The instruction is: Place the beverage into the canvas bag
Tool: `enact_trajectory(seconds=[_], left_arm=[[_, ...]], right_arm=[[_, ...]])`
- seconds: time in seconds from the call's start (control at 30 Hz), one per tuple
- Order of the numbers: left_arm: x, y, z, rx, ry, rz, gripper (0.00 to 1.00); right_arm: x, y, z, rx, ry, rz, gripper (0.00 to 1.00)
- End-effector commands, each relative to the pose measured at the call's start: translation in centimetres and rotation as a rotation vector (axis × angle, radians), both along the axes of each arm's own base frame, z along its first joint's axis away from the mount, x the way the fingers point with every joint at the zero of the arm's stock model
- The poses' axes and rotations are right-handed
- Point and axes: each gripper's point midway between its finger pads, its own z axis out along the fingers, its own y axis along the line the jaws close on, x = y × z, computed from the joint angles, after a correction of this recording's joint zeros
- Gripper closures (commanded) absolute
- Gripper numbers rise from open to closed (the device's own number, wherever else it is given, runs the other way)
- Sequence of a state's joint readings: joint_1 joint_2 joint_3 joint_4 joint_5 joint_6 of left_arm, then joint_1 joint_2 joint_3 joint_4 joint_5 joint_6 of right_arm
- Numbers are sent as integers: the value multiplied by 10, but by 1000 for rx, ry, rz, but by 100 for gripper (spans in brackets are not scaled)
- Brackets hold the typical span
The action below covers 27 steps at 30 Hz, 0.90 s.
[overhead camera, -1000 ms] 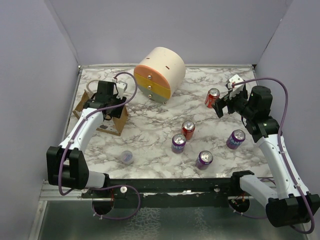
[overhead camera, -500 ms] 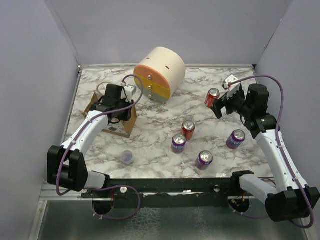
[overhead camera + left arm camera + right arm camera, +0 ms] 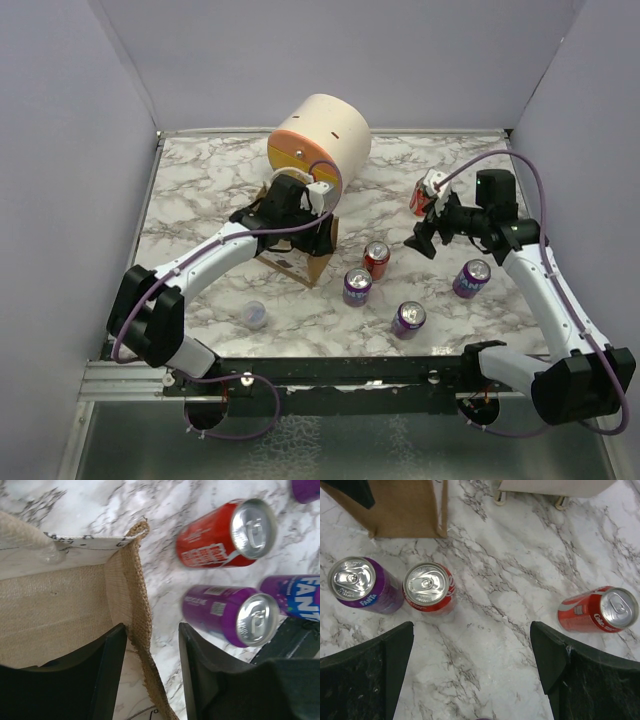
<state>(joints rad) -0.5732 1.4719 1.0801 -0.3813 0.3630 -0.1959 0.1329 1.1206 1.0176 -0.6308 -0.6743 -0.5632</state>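
The canvas bag [image 3: 303,258] stands near the table's middle, a tan burlap tote with its mouth up. My left gripper [image 3: 297,228] reaches down over its right rim. In the left wrist view the bag's wall [image 3: 135,605] runs between the fingers of my left gripper [image 3: 151,630], resting against the left one with a gap to the right one, so the jaws stand apart. Just right of the bag are a red can [image 3: 377,257] [image 3: 225,535] and a purple can [image 3: 357,286] [image 3: 230,615]. My right gripper [image 3: 422,232] [image 3: 471,630] hangs wide open and empty over bare marble, between that red can [image 3: 427,587] and another red can [image 3: 425,195] [image 3: 597,612].
A large cream cylinder with orange and yellow drawers [image 3: 318,145] stands behind the bag. Two more purple cans [image 3: 408,318] [image 3: 472,277] sit at the front right. A small clear cup [image 3: 254,314] lies front left. Grey walls close in the table on three sides.
My left arm has swept right, bringing the bag from the table's left side to near the cans. My right gripper has swung down and left, away from the far red can.
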Motion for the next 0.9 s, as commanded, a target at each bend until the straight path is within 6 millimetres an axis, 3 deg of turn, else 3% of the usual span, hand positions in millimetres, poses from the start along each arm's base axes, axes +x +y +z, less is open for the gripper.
enact_trajectory(seconds=[0.0, 0.17, 0.47, 0.67, 0.87], left_arm=[[-7, -46, 36, -168, -39, -109, 46], [-20, -60, 54, -246, -52, -201, 35], [-17, -37, 103, -148, -299, -288, 14], [-10, 1, 146, -109, -451, -260, 9], [21, 67, 173, -102, -508, -26, 9]], right_arm=[[-20, 20, -27, -31, 27, 148, 0], [-22, 29, -58, -78, 7, 185, 0], [-9, 50, -100, -108, 17, 195, 0], [2, 64, -110, -105, 20, 209, 1], [4, 80, -113, -84, 36, 236, 3]])
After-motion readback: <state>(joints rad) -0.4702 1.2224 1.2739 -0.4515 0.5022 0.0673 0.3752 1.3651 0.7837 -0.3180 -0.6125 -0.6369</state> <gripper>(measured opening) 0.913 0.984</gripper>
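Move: The upright red can next to the bag stands about 9 cm left of the right hand, level with it front to back and 15 cm below. A purple can is 4 cm left of that red can and 7 cm nearer the base. The canvas bag's middle lies about 8 cm left of the left hand, 1 cm ahead and 6 cm below; from that hand the red can is 12 cm right, 2 cm back, 8 cm below. Towards the red can beside the bag the wide-open right hand drops about 12 cm, first drawing back a little, then swinging left some 6 cm so its fingers come around the can without closing. The canvas bag's right-hand wall, still between the left fingers, is carried on right before they open wide; the left hand then climbs clear about 16 cm, swinging back left. ##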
